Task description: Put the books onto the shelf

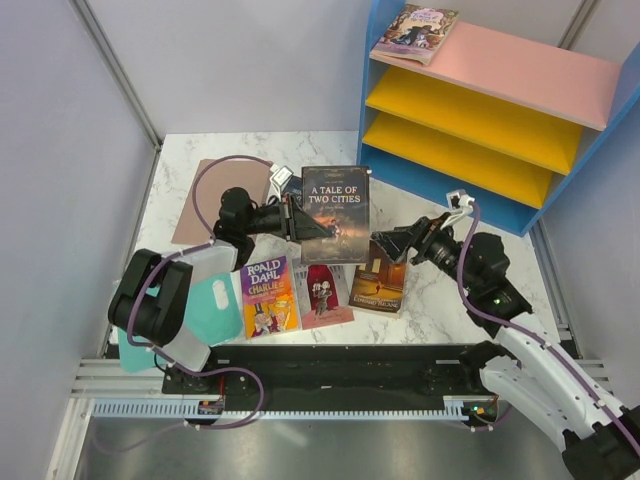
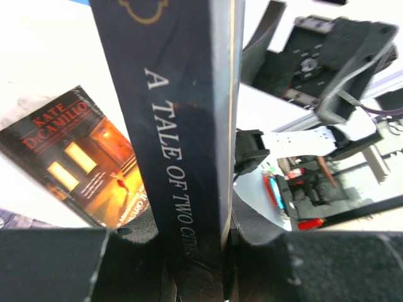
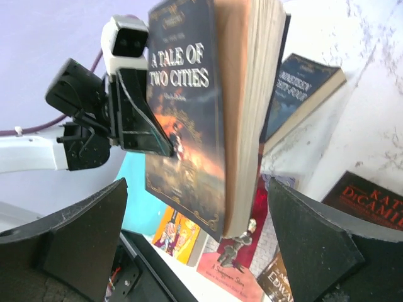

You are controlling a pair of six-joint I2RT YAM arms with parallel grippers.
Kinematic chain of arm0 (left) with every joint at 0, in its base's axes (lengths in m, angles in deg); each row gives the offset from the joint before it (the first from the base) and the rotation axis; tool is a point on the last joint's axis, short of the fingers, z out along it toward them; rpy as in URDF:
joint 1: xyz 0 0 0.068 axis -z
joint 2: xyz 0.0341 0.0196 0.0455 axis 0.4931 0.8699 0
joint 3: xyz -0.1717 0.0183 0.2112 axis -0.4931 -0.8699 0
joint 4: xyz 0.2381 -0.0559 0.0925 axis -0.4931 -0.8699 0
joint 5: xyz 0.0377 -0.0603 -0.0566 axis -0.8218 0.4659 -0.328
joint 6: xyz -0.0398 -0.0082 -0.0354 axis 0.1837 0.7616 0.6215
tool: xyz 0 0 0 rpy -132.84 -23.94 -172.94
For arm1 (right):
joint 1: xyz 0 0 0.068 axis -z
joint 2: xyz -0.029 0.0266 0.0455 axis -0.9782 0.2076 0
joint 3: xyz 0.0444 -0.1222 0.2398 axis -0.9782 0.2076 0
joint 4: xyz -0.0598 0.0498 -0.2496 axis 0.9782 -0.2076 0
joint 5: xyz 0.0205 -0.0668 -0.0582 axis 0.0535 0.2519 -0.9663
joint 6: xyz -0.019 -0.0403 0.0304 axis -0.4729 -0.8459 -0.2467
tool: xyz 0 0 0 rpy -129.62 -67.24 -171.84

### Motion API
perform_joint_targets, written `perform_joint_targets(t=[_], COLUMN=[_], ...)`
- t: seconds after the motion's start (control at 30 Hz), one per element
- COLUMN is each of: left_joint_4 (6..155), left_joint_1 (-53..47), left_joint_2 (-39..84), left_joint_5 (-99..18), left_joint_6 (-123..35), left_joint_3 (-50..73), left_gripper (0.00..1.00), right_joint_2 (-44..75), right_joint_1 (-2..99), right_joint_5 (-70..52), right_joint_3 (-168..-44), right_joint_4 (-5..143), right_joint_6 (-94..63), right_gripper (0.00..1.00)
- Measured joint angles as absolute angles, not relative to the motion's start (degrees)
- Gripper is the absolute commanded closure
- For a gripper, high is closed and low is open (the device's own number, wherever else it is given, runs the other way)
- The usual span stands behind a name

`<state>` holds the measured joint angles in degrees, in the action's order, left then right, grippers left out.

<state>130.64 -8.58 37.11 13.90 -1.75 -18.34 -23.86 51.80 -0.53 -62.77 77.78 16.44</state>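
Observation:
A dark book, A Tale of Two Cities point(image 1: 335, 212), is held upright above the table's middle. My left gripper point(image 1: 293, 218) is shut on its spine edge; in the left wrist view the spine point(image 2: 182, 126) runs between the pads of the left gripper point(image 2: 195, 264). My right gripper point(image 1: 385, 243) stands open just right of the book, and its fingers point(image 3: 315, 245) sit wide of the book's page edge point(image 3: 245, 107) without touching. The blue shelf point(image 1: 470, 170) stands at the back right, with one book point(image 1: 415, 32) on its pink top board.
On the table below lie a yellow-purple Roald Dahl book point(image 1: 268, 296), a pink-red book point(image 1: 325, 295) and a brown-orange book point(image 1: 380, 285). A dark blue book point(image 3: 302, 88) lies behind. A teal sheet point(image 1: 215, 305) and a brownish-pink board point(image 1: 200, 205) are at the left.

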Motion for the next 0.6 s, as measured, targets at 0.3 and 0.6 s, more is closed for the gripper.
perform_joint_targets(t=[0.3,0.6], left_joint_4=[138.5,141.2], left_joint_1=[-8.3,-6.9], left_joint_2=[41.0,41.5], left_joint_5=[14.5,15.2], left_joint_6=[6.2,8.3], left_joint_3=[-14.1,-10.5], left_gripper=[0.98,0.98], right_joint_2=[-24.2,-19.8], right_joint_1=[51.9,52.0], right_joint_5=[-0.5,1.4], right_joint_3=[-48.1,-47.1], right_joint_4=[89.0,98.2], right_joint_6=[28.0,31.9], right_gripper=[0.02,0.02])
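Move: Out in front of the right hand hangs A Tale of Two Cities, its middle about 7 cm ahead, 12 cm to the left and some 3 cm lower; the Edward Tulane book lies on the table about 4 cm ahead, 3 cm left and 22 cm below. The left hand already grips the held book's spine side, its middle some 3 cm ahead and 4 cm right, 1 cm up. The shelf front stands about 24 cm ahead of the left hand, 32 cm right and 3 cm below. Raising A Tale of Two Cities about 5 cm and easing it some 2 cm right, the left hand keeps its pinch on the spine side. The empty right hand meanwhile sinks about 7 cm beside the book, then creeps back up a little and about 1 cm left, tilting some 15 degrees with fingers staying wide open, below the book's lower right corner. ##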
